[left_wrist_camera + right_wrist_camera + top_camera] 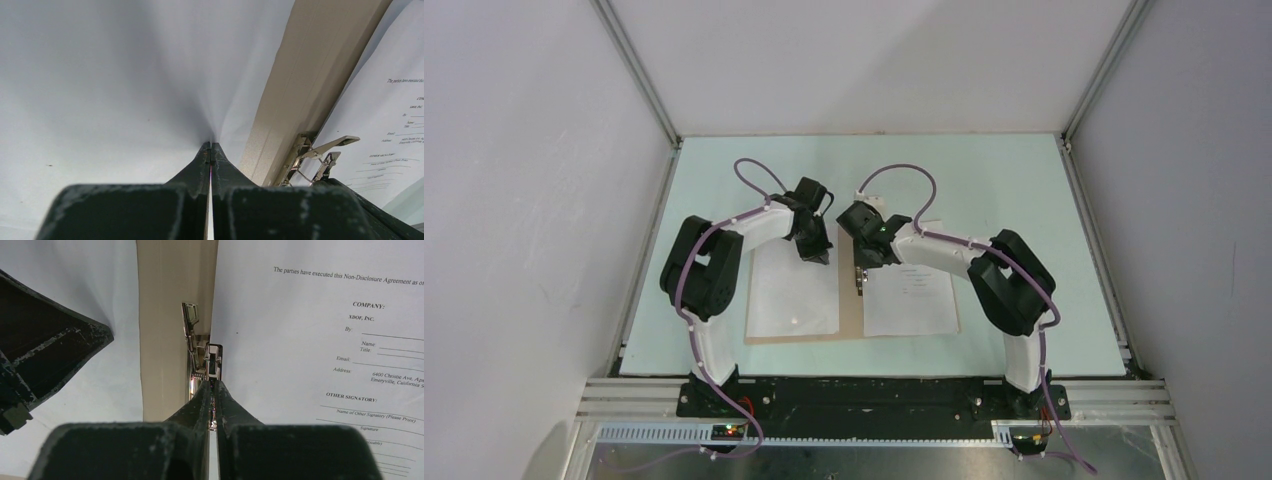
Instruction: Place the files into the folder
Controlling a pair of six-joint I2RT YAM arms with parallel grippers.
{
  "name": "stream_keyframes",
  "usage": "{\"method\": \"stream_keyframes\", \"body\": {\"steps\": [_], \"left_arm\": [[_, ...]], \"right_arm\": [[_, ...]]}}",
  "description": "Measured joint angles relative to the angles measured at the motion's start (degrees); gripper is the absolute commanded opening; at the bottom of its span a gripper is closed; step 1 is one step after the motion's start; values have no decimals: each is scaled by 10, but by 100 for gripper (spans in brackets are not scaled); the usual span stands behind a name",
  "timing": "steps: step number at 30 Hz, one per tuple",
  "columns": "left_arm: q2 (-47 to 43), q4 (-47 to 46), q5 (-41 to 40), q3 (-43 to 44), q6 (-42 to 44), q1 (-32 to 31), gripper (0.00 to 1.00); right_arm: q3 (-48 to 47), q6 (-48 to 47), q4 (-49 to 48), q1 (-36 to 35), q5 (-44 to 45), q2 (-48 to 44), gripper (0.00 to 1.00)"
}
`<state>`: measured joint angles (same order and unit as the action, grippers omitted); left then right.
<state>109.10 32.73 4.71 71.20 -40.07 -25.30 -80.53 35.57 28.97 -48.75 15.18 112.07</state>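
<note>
The tan folder (851, 318) lies open and flat on the table. A printed sheet of the files (910, 296) covers its right half, and a plain white page (792, 296) with a faint glare covers the left half. At the spine sits the metal clip (190, 326). My right gripper (212, 384) is shut on the clip's lever, beside the printed sheet (310, 340). My left gripper (210, 145) is shut, its tips pressing down on the white page (100, 75) just left of the folder's spine (310, 65). In the top view both grippers (814, 255) (861, 272) stand close together.
The folder lies on a pale green table mat (1024, 200), walled by white panels on the left, right and back. The left gripper's dark finger (45, 350) stands close to the left of the right gripper. Both arms' elbows overhang the folder's outer edges.
</note>
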Motion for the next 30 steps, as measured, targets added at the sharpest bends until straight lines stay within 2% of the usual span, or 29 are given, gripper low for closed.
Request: {"method": "stream_keyframes", "body": {"steps": [9, 19, 21, 28, 30], "left_arm": [[0, 0, 0, 0, 0, 0, 0], [0, 0, 0, 0, 0, 0, 0], [0, 0, 0, 1, 0, 0, 0], [0, 2, 3, 12, 1, 0, 3], [-1, 2, 5, 17, 1, 0, 3]], "right_arm": [[49, 20, -12, -2, -19, -11, 3], [58, 25, -15, 0, -28, -12, 3], [63, 28, -19, 3, -35, -16, 7], [70, 34, -23, 13, -58, -59, 35], [70, 35, -24, 12, -56, -80, 40]]}}
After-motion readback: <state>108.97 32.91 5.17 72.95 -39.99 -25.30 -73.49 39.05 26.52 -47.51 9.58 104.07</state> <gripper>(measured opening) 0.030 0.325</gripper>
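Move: The metal clip on the folder's spine has its middle about 2 cm back from the right hand, directly beneath in the sideways sense and some 3 cm lower, with its lever standing up. From the same hand, the printed file's middle lies about 12 cm to the right and 2 cm back, and the blank white sheet's about 16 cm to the left and 3 cm back, both 4 cm lower. From the left hand, the clip lies roughly 8 cm right and 5 cm back, about level in height. The right hand, its fingers all but shut, draws back and down along the clip by some 2.5 cm back and 2 cm down, edging 1 cm right, to fold the raised lever over with its fingertips, stays there briefly, then opens to about a third and rises quickly some 4 cm clear of the clip. The left hand keeps its closed fingertips on the white sheet close to the spine, and only as the right hand leaves does it lift about 1 cm and ease slightly forward, coming off the sheet. ##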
